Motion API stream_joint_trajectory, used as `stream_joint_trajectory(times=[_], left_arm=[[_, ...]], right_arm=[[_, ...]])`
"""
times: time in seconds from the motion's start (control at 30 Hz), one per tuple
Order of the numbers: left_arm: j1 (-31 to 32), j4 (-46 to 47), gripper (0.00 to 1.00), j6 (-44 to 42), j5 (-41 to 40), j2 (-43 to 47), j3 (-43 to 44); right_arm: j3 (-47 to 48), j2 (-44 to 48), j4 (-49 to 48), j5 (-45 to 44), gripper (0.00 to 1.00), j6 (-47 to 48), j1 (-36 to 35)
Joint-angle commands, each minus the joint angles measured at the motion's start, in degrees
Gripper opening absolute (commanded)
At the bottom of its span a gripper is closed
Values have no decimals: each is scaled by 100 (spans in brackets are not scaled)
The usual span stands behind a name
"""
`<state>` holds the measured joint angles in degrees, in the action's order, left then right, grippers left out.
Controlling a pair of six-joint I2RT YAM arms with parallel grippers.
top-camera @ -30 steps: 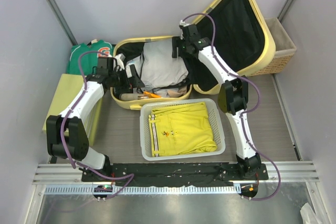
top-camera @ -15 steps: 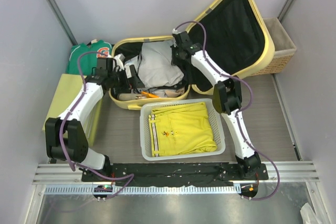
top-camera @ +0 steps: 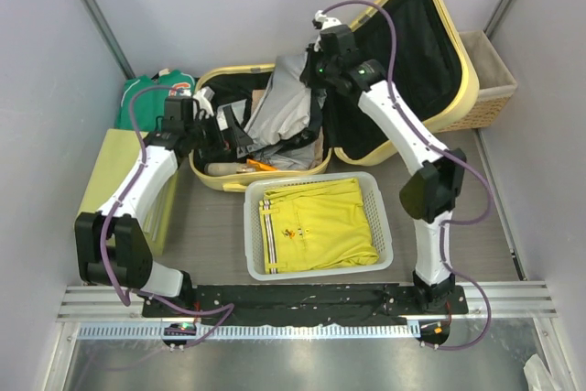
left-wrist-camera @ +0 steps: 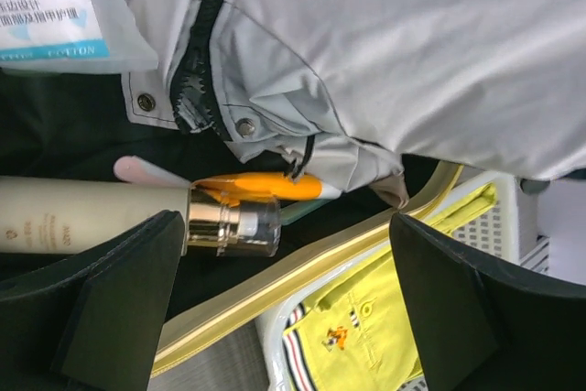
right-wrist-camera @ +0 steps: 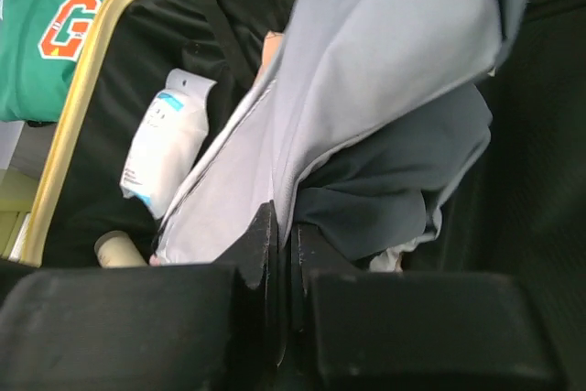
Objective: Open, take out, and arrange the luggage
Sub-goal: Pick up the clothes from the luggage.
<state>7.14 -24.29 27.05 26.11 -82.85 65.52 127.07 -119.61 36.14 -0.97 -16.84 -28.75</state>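
Observation:
The luggage (top-camera: 461, 54) lies open at the back, a pale yellow suitcase with black lining and its lid leaning to the right. My right gripper (top-camera: 308, 82) is shut on a fold of a grey jacket (top-camera: 280, 109) and holds it up out of the luggage's base. The right wrist view shows the jacket (right-wrist-camera: 385, 61) pinched between the fingers of that gripper (right-wrist-camera: 284, 226). My left gripper (top-camera: 233, 131) stands open over the base's front left, holding nothing. Below the left gripper (left-wrist-camera: 284, 226) lie a cream bottle (left-wrist-camera: 92, 212), an orange pen-like item (left-wrist-camera: 265, 187) and the luggage rim (left-wrist-camera: 302, 267).
A white basket (top-camera: 252, 235) holding a folded yellow shirt (top-camera: 316, 222) stands just in front of the luggage. A green garment (top-camera: 156, 93) and a yellow-green box (top-camera: 114, 171) are at the left. A wicker basket (top-camera: 490, 89) sits at the back right. A white packet (right-wrist-camera: 165, 139) lies in the luggage.
My right gripper has shut on the grey jacket and risen, pulling the cloth up from the luggage. The left gripper stays open in almost the same spot.

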Motion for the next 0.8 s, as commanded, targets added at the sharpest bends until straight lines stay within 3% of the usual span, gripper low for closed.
stream_joint_trajectory(times=[0.0, 0.2, 0.3, 0.53, 0.77], left_arm=[[-46, 741, 100, 510, 377, 164, 348], [-37, 1655, 100, 1118, 615, -187, 401], [-37, 2016, 100, 1180, 518, -564, 567], [-46, 3131, 100, 1285, 782, -1996, 1357], [-46, 3159, 100, 1154, 966, -3368, 2447]], right_arm=[[-585, 1105, -564, -298, 1, -12, 291], [-2237, 1800, -1020, -220, 1, -144, 888], [-2888, 1933, -1364, 218, 1, -170, 1143], [-3232, 1538, -1628, 502, 1, -232, 1240], [-3039, 1116, -1619, 607, 1, -214, 1442]])
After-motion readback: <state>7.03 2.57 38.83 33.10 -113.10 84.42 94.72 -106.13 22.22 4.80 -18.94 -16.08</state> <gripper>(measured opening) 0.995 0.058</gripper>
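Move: The grey clothes, already pinched at one end by the right hand, have their middle about 3 cm back, 6 cm left and 11 cm below it; the luggage lid lies some 22 cm to its right, 5 cm ahead and 6 cm lower. From the open left hand, the grey clothes lie roughly 14 cm ahead, 11 cm right and 4 cm below, the white packet about 11 cm ahead and 4 cm left, and the bottle 2 cm ahead and 3 cm left, both 10 cm down. Rightwards towards the lid, the right hand draws its pinched end of the grey clothes about 12 cm, after a slight rise sinking some 7 cm below where it began and turning about 10 degrees clockwise. The left hand, wide open, lifts about 4 cm, then swings roughly 15 cm forward and a little right, dipping again over the clothes' zipped left edge and rolling its left side down. ##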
